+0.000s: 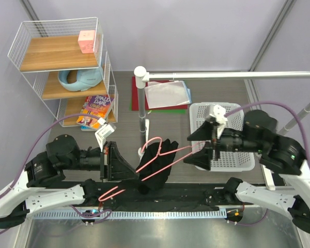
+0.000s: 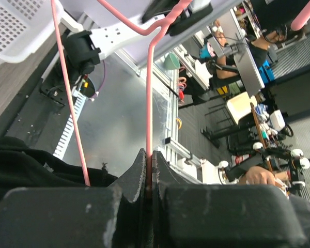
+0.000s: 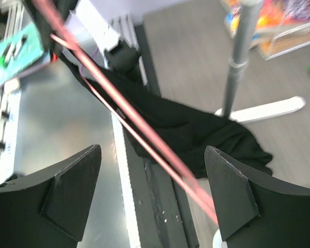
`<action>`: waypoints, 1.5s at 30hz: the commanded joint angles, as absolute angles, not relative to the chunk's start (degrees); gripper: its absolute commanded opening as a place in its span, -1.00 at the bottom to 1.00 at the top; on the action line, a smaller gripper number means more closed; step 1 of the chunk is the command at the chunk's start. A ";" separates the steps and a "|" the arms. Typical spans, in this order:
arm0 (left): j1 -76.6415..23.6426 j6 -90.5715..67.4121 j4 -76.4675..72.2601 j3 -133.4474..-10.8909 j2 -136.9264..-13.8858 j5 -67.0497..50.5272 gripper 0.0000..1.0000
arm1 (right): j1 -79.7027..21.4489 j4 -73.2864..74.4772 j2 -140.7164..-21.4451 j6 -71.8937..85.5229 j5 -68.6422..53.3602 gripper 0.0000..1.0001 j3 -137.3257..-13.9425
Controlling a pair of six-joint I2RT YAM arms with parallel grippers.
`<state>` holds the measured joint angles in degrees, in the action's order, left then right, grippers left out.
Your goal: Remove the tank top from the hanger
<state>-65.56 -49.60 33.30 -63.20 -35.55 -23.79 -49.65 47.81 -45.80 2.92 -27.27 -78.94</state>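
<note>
The pink hanger (image 1: 113, 191) is held slanted in the air above the near middle of the table, between my two grippers. The black tank top (image 1: 163, 173) is draped over it and sags onto the near edge. My left gripper (image 1: 134, 173) is shut on one wire of the hanger (image 2: 149, 103), with the tank top (image 2: 20, 165) bunched to its right. My right gripper (image 1: 196, 149) stands open at the hanger's right end. In the right wrist view the hanger (image 3: 144, 126) runs between the open gripper's (image 3: 152, 155) jaws without touching either, and the tank top (image 3: 196, 134) lies beyond.
A white pole (image 1: 140, 98) with a rail (image 1: 232, 75) stands behind the hanger. A white basket (image 1: 237, 155) sits under my right arm. A wire shelf (image 1: 57, 51) with a pink cube, a blue neck pillow and books stands far left. Red and green folders (image 1: 165, 95) lie at the back.
</note>
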 commanded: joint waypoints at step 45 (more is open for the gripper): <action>-65.57 -41.14 29.46 -58.98 -23.54 3.62 0.53 | -49.66 35.42 -19.08 20.74 -18.37 -0.97 -61.70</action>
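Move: The hanger's right shoulder wire, which the open right fingers will shut on, lies about 4 cm back, 3 cm to the left of and 4 cm below the right hand. The hanger's neck is some 7 cm left and 1 cm back, roughly level. The black tank top bunches 9 cm left, 5 cm back and 10 cm lower. From the left hand, still gripping the hanger, that right shoulder is about 9 cm right, 2 cm ahead and slightly lower. The hanger changes hands: its right shoulder is pinched by the right fingers, which come back about 6 cm and down 5, closing on the way. The left fingers then open, let go and withdraw forward, left and up, dipping at the end, wrist turning some 30 degrees counter-clockwise. The right hand carries the hanger right, a little forward and up, turning clockwise. ##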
